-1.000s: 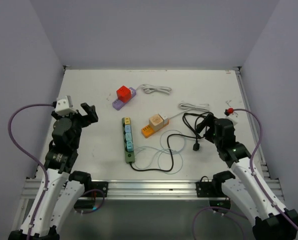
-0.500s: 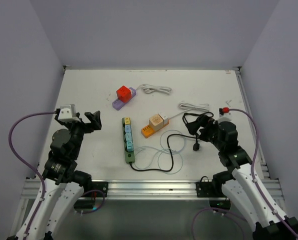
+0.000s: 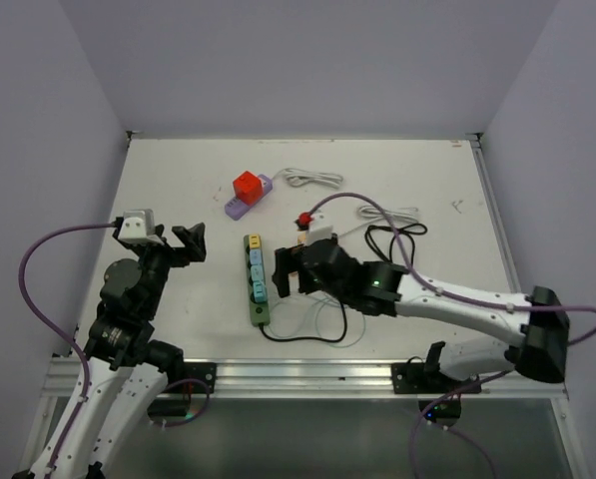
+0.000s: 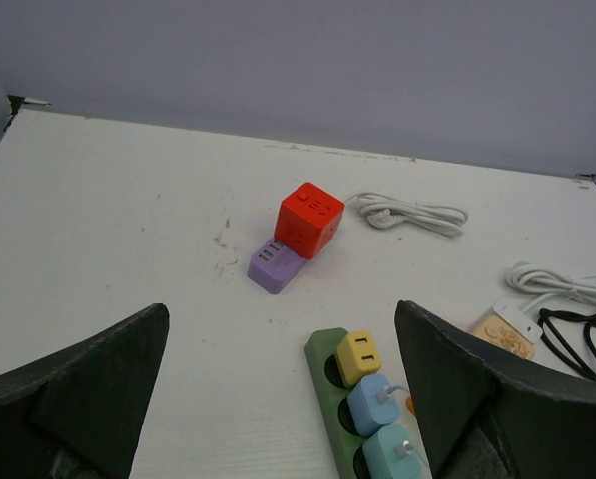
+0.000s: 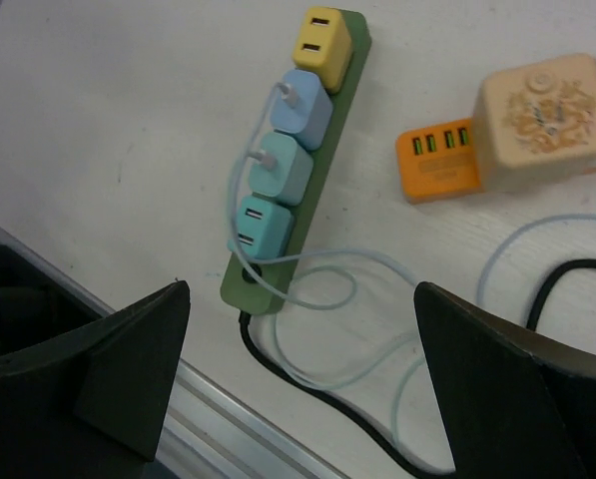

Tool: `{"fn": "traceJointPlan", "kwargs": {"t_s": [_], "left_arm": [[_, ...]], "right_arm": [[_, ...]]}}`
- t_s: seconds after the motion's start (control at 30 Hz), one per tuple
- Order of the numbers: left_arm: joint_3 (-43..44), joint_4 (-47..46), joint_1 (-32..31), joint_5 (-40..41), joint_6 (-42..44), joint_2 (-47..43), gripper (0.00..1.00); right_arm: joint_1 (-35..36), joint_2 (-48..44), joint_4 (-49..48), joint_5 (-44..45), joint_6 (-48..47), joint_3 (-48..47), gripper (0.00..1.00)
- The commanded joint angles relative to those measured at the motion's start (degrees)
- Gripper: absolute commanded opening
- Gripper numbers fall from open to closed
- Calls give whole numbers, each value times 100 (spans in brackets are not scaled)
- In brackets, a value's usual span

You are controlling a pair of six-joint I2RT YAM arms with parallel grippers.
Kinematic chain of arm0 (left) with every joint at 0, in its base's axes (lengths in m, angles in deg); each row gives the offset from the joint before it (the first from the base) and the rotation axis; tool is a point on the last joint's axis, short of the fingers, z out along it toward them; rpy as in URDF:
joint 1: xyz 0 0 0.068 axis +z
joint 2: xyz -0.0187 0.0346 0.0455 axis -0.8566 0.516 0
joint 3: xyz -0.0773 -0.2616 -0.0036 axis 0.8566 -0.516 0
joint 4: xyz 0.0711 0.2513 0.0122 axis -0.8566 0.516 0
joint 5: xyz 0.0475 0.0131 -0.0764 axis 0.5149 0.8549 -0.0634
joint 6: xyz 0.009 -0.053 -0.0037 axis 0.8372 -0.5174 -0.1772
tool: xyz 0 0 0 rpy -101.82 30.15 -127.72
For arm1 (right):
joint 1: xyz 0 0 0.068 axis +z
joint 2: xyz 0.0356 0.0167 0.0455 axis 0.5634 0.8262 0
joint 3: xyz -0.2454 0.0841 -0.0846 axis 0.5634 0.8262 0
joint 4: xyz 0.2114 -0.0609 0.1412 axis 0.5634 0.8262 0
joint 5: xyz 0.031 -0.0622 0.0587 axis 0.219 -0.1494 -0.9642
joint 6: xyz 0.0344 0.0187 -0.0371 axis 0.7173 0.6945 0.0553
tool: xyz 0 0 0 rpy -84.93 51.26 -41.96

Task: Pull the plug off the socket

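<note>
A green socket strip (image 3: 251,299) lies at the table's middle. It carries a yellow plug (image 3: 254,242), a light blue plug (image 3: 256,262) and two teal ones below. In the right wrist view the strip (image 5: 351,78) runs up the frame, with the yellow plug (image 5: 322,35) at its far end and thin pale cables leaving the blue plug (image 5: 300,110). My right gripper (image 3: 292,269) hovers open just right of the strip, nothing between its fingers (image 5: 301,285). Left of the strip, my left gripper (image 3: 184,240) is open and raised, and its view shows the yellow plug (image 4: 358,356).
A red cube (image 3: 246,185) sits on a purple socket (image 3: 236,208) at the back, beside a white cable (image 3: 313,178). An orange socket (image 5: 439,160) with a beige cube (image 5: 542,120) lies right of the strip. Black cable (image 3: 397,239) and pale loops (image 3: 327,321) lie near the front.
My right arm has swung from the table's right side across to the strip, covering the orange socket from above. The left arm turned slightly toward the strip. Both grippers stayed open.
</note>
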Motion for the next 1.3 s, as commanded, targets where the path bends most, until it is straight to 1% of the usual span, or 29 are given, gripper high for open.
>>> {"fn": "traceJointPlan", "kwargs": {"t_s": [0.0,0.03,0.07,0.13,0.17,0.23,0.27,0.3,0.43,0.5,0.57,0.63,0.7,0.83,0.93,0.97,1.03,1.07,1.13,1.17,1.27], "left_arm": [[59,-181,-41,104,166,-24,100],[68,-172,-41,122,166,-33,100],[68,-172,-50,157,175,-50,100],[76,-155,-59,227,175,-77,100],[76,-137,-59,271,183,-94,100],[103,-93,-77,420,183,-103,100],[103,-67,-85,464,192,-103,100],[103,-49,-103,534,175,-112,100],[103,-49,-129,500,166,-130,100],[103,-58,-147,482,166,-147,100],[103,-58,-173,500,174,-147,100],[103,-40,-208,517,175,-174,100],[94,-49,-261,535,175,-191,100],[94,-40,-322,588,183,-191,100],[94,-40,-358,579,201,-200,100],[94,-40,-358,596,210,-200,100],[94,-23,-393,623,218,-191,100],[103,-23,-393,632,227,-191,100],[94,-23,-419,623,227,-183,100],[103,-23,-419,597,236,-182,100],[85,-14,-446,623,254,-182,100]], "right_arm": [[893,1181,583,1897,-114,-1154,99],[1000,1445,715,2047,-9,-1601,99],[1080,1979,794,2248,79,-1805,99],[1221,2430,1162,2452,394,-2183,99],[1256,2850,1295,2540,483,-2472,99],[1300,3152,1680,2821,842,-2755,98],[1317,3240,1726,2883,914,-2783,97],[1326,3363,1727,2901,949,-2774,94],[1326,3478,1192,2717,836,-2616,80],[1318,3714,1217,2681,809,-2747,75],[1318,3899,1357,2672,835,-2984,73],[1309,4084,1331,2533,862,-3073,69],[1274,4172,1183,2375,958,-3003,67],[1169,4278,1076,2172,1116,-2880,65],[1045,4252,814,1970,1169,-2679,59],[993,4226,743,1856,1170,-2634,51],[957,4182,690,1820,1161,-2554,41],[949,4121,707,1828,1126,-2546,34],[949,4033,725,1829,968,-2493,27],[940,3919,733,1820,889,-2467,21],[922,3551,786,1671,450,-2283,12]]}}
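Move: The teal plug at the near end of the green strip, no cable in its top, lies about 11 cm left of my right hand, a centimetre ahead and 13 below. The cabled teal plug sits some 5 cm beyond it, the yellow plug about 15 cm beyond; the orange adapter is roughly 10 cm ahead of my right hand and 1 cm left. From my left hand the near plug is some 12 cm right, 4 back and 20 below. My right hand sweeps about 10 cm left until it is over the near end of the strip, then drops some 12 cm onto the teal plug, tilting about 20 degrees so the fingers point more steeply down. The open fingers narrow on the way down, then close to about a third and pinch the plug from both sides. ##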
